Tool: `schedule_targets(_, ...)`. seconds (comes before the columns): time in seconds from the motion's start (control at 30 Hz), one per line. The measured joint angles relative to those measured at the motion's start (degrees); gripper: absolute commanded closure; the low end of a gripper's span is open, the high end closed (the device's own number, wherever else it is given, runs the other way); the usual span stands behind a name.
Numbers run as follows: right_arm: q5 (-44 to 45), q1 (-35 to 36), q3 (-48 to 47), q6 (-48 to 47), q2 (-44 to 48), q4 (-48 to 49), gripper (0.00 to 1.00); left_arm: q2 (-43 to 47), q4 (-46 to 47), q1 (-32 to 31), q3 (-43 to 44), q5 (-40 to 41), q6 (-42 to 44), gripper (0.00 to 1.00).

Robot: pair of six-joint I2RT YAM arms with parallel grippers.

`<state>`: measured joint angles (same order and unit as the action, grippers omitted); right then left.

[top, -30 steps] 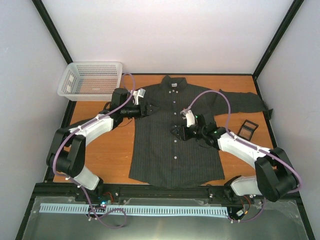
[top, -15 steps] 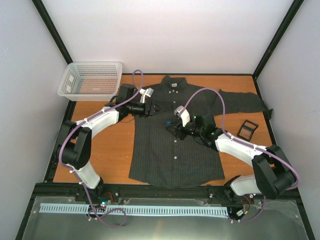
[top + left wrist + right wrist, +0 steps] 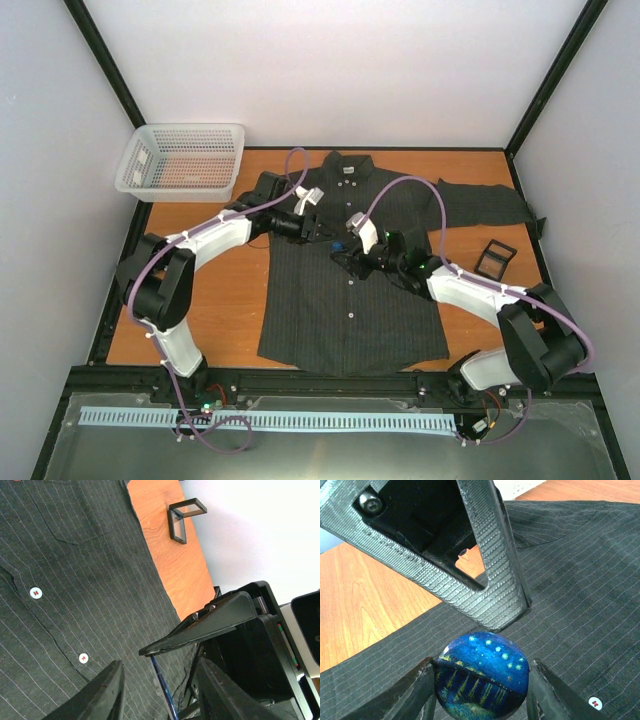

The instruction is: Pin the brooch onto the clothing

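The dark pinstriped shirt [image 3: 350, 305] lies flat on the table, collar at the far side, with white buttons down its front. My right gripper [image 3: 347, 257] is over the chest and shut on the brooch [image 3: 482, 677], a round blue badge with a starry night picture, held by its rim. My left gripper [image 3: 325, 232] is open just beside it. In the left wrist view the brooch [image 3: 163, 680] shows edge-on between my open left fingers [image 3: 102, 695], under a right finger. In the right wrist view one grey left finger [image 3: 470, 555] hangs just above the brooch. The shirt [image 3: 580, 580] lies below.
A white mesh basket [image 3: 180, 160] stands at the far left corner. A small black frame stand [image 3: 496, 258] sits on the orange table [image 3: 210, 290] to the right of the shirt; it also shows in the left wrist view [image 3: 182, 514]. Enclosure walls surround the table.
My left gripper has moved right across the shirt's chest until it is next to the brooch. My right gripper has shifted slightly left and farther with the brooch in it.
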<state>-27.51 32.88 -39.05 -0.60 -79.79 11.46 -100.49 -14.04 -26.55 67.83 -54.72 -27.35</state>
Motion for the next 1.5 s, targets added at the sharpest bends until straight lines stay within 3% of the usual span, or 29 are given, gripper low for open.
schedule_targets(0.23, 0.11, 0.0, 0.0, -0.09, -1.51, 1.22, 0.55, -0.92, -2.38, -0.31, 1.44, 0.07, 1.53, 0.68)
schedule_targets(0.47, 0.61, 0.02, 0.0, -0.09, -1.6, 1.64, 0.55, -2.47, -4.74, -1.14, 2.82, 0.52, 2.75, 0.69)
schedule_targets(0.83, 1.84, 0.09, 0.0, -1.05, -1.79, 1.62, 0.54, -2.69, -7.02, -1.95, 2.97, 1.86, 3.28, 0.99)
schedule_targets(1.0, 3.76, 0.37, 0.0, -1.66, -1.49, 0.92, 0.34, -2.67, -7.8, -1.97, 3.1, 3.06, 2.8, 0.99)
schedule_targets(1.13, 6.88, 0.37, 0.0, -1.73, 1.51, -2.54, 0.02, -2.12, -7.93, -1.62, 3.1, 3.28, 2.38, 0.99)
schedule_targets(1.33, 11.8, 0.85, 0.24, -3.65, 9.7, -2.95, 0.0, 1.29, -6.1, 1.25, 1.79, 0.63, -3.02, 0.99)
schedule_targets(1.5, 13.57, 4.31, 5.81, -19.12, 14.16, 2.56, 0.0, 4.02, -4.44, 3.82, 0.0, -1.53, -9.51, 0.99)
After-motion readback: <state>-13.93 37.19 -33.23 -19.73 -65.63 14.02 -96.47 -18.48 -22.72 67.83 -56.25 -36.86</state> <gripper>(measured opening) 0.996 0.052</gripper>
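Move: The brooch is already held by its rim in the right fingers, at that hand's point. It sits about 2 cm back, 1 cm to the right and 1 cm below the left hand's part-open fingertips; those tips are some 2 cm ahead, 1 cm left and 1 cm above the right hand. On the shirt, roughly 14 cm below the left hand, a red mark is about 4 cm ahead and 9 cm right, and a white button 10 cm back and 5 cm right. The brooch changes hands in the air: the left hand eases down about 2 cm and slightly back while its fingers shut across the brooch's thickness, the right holding it almost still. The right fingers then open wide off the rim and that hand lifts some 5 cm, first edging right, then drawing back as its fingers tip up 25-30 degrees. The left, keeping its pinch, carries the brooch up about 4 cm and left 3 cm. ##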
